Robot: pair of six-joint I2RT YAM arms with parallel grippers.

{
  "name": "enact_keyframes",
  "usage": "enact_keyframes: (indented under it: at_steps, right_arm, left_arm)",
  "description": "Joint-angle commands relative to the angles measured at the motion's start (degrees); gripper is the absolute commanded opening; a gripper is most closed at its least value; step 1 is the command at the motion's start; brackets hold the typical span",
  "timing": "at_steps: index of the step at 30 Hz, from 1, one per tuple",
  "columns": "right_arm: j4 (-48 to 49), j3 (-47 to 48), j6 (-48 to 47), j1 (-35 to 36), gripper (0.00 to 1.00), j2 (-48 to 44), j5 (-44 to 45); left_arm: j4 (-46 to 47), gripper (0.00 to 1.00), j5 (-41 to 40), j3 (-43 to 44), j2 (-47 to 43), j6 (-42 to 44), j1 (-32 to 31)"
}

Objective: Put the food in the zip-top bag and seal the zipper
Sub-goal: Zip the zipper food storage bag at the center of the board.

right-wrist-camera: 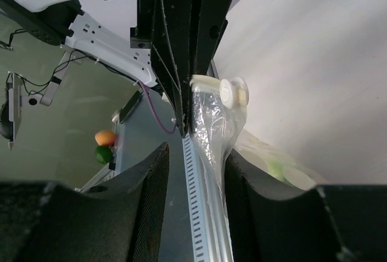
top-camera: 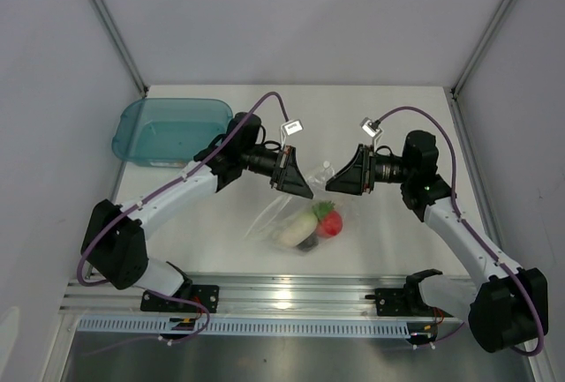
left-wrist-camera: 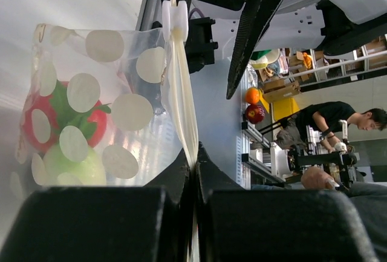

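The zip-top bag (top-camera: 284, 219) hangs between my two grippers, its lower part clear of the table. Inside it lie the white radish (top-camera: 297, 229), the red tomato (top-camera: 330, 224) and a dark piece (top-camera: 310, 243). My left gripper (top-camera: 306, 191) is shut on the zipper (left-wrist-camera: 181, 86), pinching that top edge (left-wrist-camera: 195, 156). A white slider (left-wrist-camera: 175, 17) sits at the strip's far end. My right gripper (right-wrist-camera: 196, 156) faces the left one with its jaws open. The bag's top edge (right-wrist-camera: 211, 126) runs through the gap, against one finger (right-wrist-camera: 245, 180). The slider (right-wrist-camera: 233, 92) lies just beyond these fingertips.
A translucent teal tray (top-camera: 132, 131) stands at the back left of the table. The metal rail (top-camera: 291, 294) with both arm bases runs along the near edge. Grey walls close in the left, right and back.
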Motion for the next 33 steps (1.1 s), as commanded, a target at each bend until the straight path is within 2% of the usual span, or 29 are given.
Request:
enact_keyframes:
  at_steps: [1,6,8,9,11,12,15,16,18,19,20,22,25,33]
  right_arm:
    - [4.28,0.07,1.99,0.65,0.42,-1.02,-1.64]
    - [10.51,-0.63,4.36,2.05,0.39,0.56,-1.39]
    - [11.04,-1.07,4.27,2.32,0.26,1.18,-0.77]
    - [11.74,-1.07,4.53,2.41,0.16,1.70,-0.77]
    - [12.45,-1.42,4.97,2.58,0.07,2.23,-0.77]
    - [12.54,-1.43,5.06,2.67,0.00,2.41,-0.77]
    - [12.63,-1.43,4.98,3.02,0.00,2.15,-0.68]
    - [12.45,-1.43,4.80,3.28,0.00,1.62,-0.50]
    - [9.04,-0.73,2.79,3.64,0.00,1.09,0.63]
    - [7.37,-0.46,1.91,3.81,0.00,0.83,1.51]
    - [4.14,-0.20,1.20,4.33,0.00,0.22,3.00]
    - [0.96,0.50,-0.90,5.13,0.00,-0.40,4.24]
    - [-6.25,2.00,-3.19,7.23,0.00,-1.89,8.54]
    - [-12.85,4.02,0.22,12.94,0.00,-5.93,17.50]
  left_arm:
    - [7.28,0.01,3.22,-1.25,-2.80,-3.23,0.07]
    - [9.75,0.01,3.76,-4.15,-4.29,-3.15,-0.20]
    - [9.83,0.00,3.32,-4.77,-5.08,-3.50,-0.29]
    - [9.92,0.01,3.14,-5.73,-5.35,-3.76,-0.37]
    - [9.14,0.01,2.88,-5.91,-6.05,-3.59,-0.46]
    - [8.70,0.01,2.79,-5.92,-6.14,-3.16,-0.55]
    - [6.51,0.01,2.78,-5.83,-6.14,-2.28,-0.72]
    - [6.06,0.08,2.70,-5.48,-6.23,-1.92,-0.72]
    - [3.34,0.33,1.13,-5.30,-6.66,-0.35,-0.72]
    - [2.37,0.41,0.51,-5.13,-6.93,0.18,-0.72]
    - [2.28,0.54,0.33,-5.21,-7.71,0.45,-0.64]
    - [2.19,0.74,-1.16,-5.21,-8.51,0.54,-0.72]
    - [-0.70,0.89,-6.60,-3.81,-10.44,1.94,-0.72]
    - [-5.45,0.87,-19.70,1.81,-14.49,7.03,-0.90]
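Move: My left hand is already shut on the bag's zipper strip; the white slider sits some 3 cm to its right, 2 cm ahead and 1 cm above. My half-open right hand has that slider about 2 cm to its left, level fore and aft and 1 cm below. Inside the bag, well below, the tomato is about 6 cm to my left hand's right and level with it fore and aft, 21 cm down; the white radish is some 2 cm to its left, 1 cm back and 21 cm down. I hand the strip over: my right hand edges left and shuts on the zipper strip right beside the slider, while my left eases back about 2 cm, still pinching. Only then do my left fingers spread wide and let go, drawing off left, then rising with a slight tilt, as my right keeps its pinch and pulls the strip some 3 cm back and on to the left. ##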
